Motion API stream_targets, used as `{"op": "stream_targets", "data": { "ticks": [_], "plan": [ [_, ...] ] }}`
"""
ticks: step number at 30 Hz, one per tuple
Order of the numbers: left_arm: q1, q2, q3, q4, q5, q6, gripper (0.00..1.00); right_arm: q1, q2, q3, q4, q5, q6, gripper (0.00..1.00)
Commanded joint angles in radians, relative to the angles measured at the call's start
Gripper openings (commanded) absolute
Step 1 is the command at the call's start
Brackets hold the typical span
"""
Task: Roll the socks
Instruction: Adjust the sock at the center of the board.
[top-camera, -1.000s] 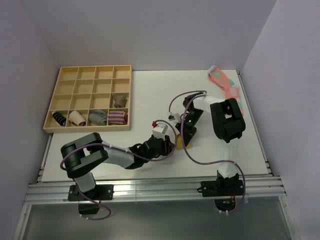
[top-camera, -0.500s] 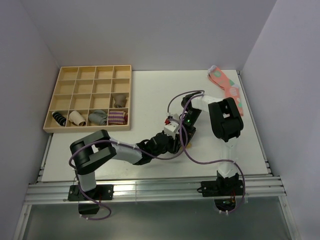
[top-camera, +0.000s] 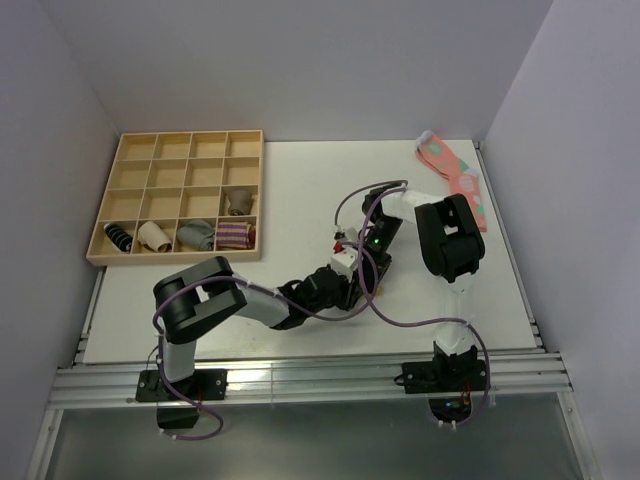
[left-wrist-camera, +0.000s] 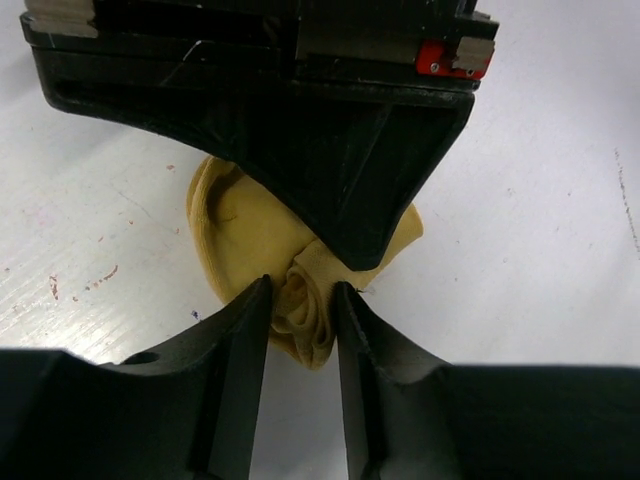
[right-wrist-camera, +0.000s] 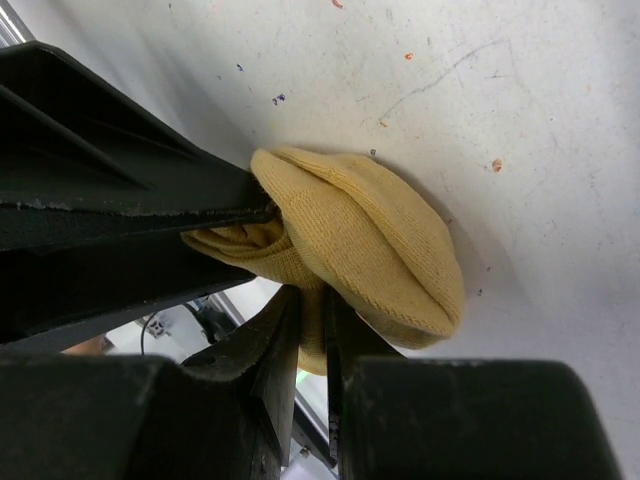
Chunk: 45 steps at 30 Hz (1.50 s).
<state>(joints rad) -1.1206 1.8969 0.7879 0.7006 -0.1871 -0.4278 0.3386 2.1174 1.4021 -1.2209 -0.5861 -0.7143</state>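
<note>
The mustard-yellow socks (left-wrist-camera: 250, 235) lie bunched on the white table. A rolled-up fold of them sits between the fingers of my left gripper (left-wrist-camera: 302, 300), which is still closing on it and does not yet grip it. My right gripper (right-wrist-camera: 312, 330) is shut on a thin flap of the same socks (right-wrist-camera: 380, 240) from the opposite side; its black body fills the top of the left wrist view. In the top view the left gripper (top-camera: 352, 272) and the right gripper (top-camera: 372, 262) meet near the table's middle, and the socks are almost wholly hidden under them.
A wooden compartment tray (top-camera: 120, 200) stands at the back left, with several rolled socks in its front rows. Pink spotted socks (top-camera: 455, 175) lie at the back right corner. Walls close in the table on three sides.
My left arm has swung to the right, bringing its gripper up against the right gripper, and its jaws have narrowed slightly on the rolled fold. The right arm has barely moved.
</note>
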Motion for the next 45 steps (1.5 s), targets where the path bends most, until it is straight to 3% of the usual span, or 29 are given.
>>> {"op": "stream_targets", "data": {
  "ticks": [1,13,16,21,28,37,45],
  "plan": [
    [0.016,0.014,0.004,0.057,0.011,-0.012,0.36,0.011,0.027,0.006,0.04,0.063,-0.014,0.08],
    [0.044,0.051,0.01,0.048,0.066,-0.138,0.11,0.011,0.018,-0.009,0.047,0.057,-0.013,0.08],
    [0.048,0.057,0.011,0.04,0.086,-0.184,0.0,0.011,0.015,-0.015,0.057,0.052,-0.01,0.09],
    [0.054,0.062,0.037,-0.087,0.107,-0.299,0.0,0.013,-0.019,-0.043,0.104,0.054,0.012,0.11],
    [0.111,0.083,0.059,-0.259,0.21,-0.504,0.0,0.005,-0.071,-0.054,0.167,0.026,0.049,0.29],
    [0.151,0.103,0.1,-0.415,0.31,-0.568,0.0,-0.021,-0.183,-0.089,0.293,-0.006,0.11,0.44],
    [0.188,0.097,0.094,-0.48,0.368,-0.583,0.0,-0.092,-0.298,-0.138,0.369,-0.054,0.072,0.45]
  ]
}}
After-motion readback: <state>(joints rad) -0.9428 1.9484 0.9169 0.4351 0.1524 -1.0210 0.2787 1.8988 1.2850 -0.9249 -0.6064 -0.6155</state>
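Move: The yellow sock's rolled bulk lies about 1 cm ahead, 1 cm right and 1 cm below the left hand, whose half-open fingers straddle a fold of it. From the right hand, already pinching the sock, the bulk is roughly 1 cm ahead, level sideways and in height. The striped sock in the tray is about 12 cm ahead and 31 cm left of the left hand; the pink sock is some 24 cm ahead and 24 cm right of it. Staying nearly in place, the left fingers close on the sock's fold and pinch it, then that hand tips some 40 degrees steeper, sinking about 1 cm. The right hand keeps its pinch well past that closing, then opens, comes free of the sock and draws forward about 5 cm and up some 2 cm, its fingers swinging steeper. ##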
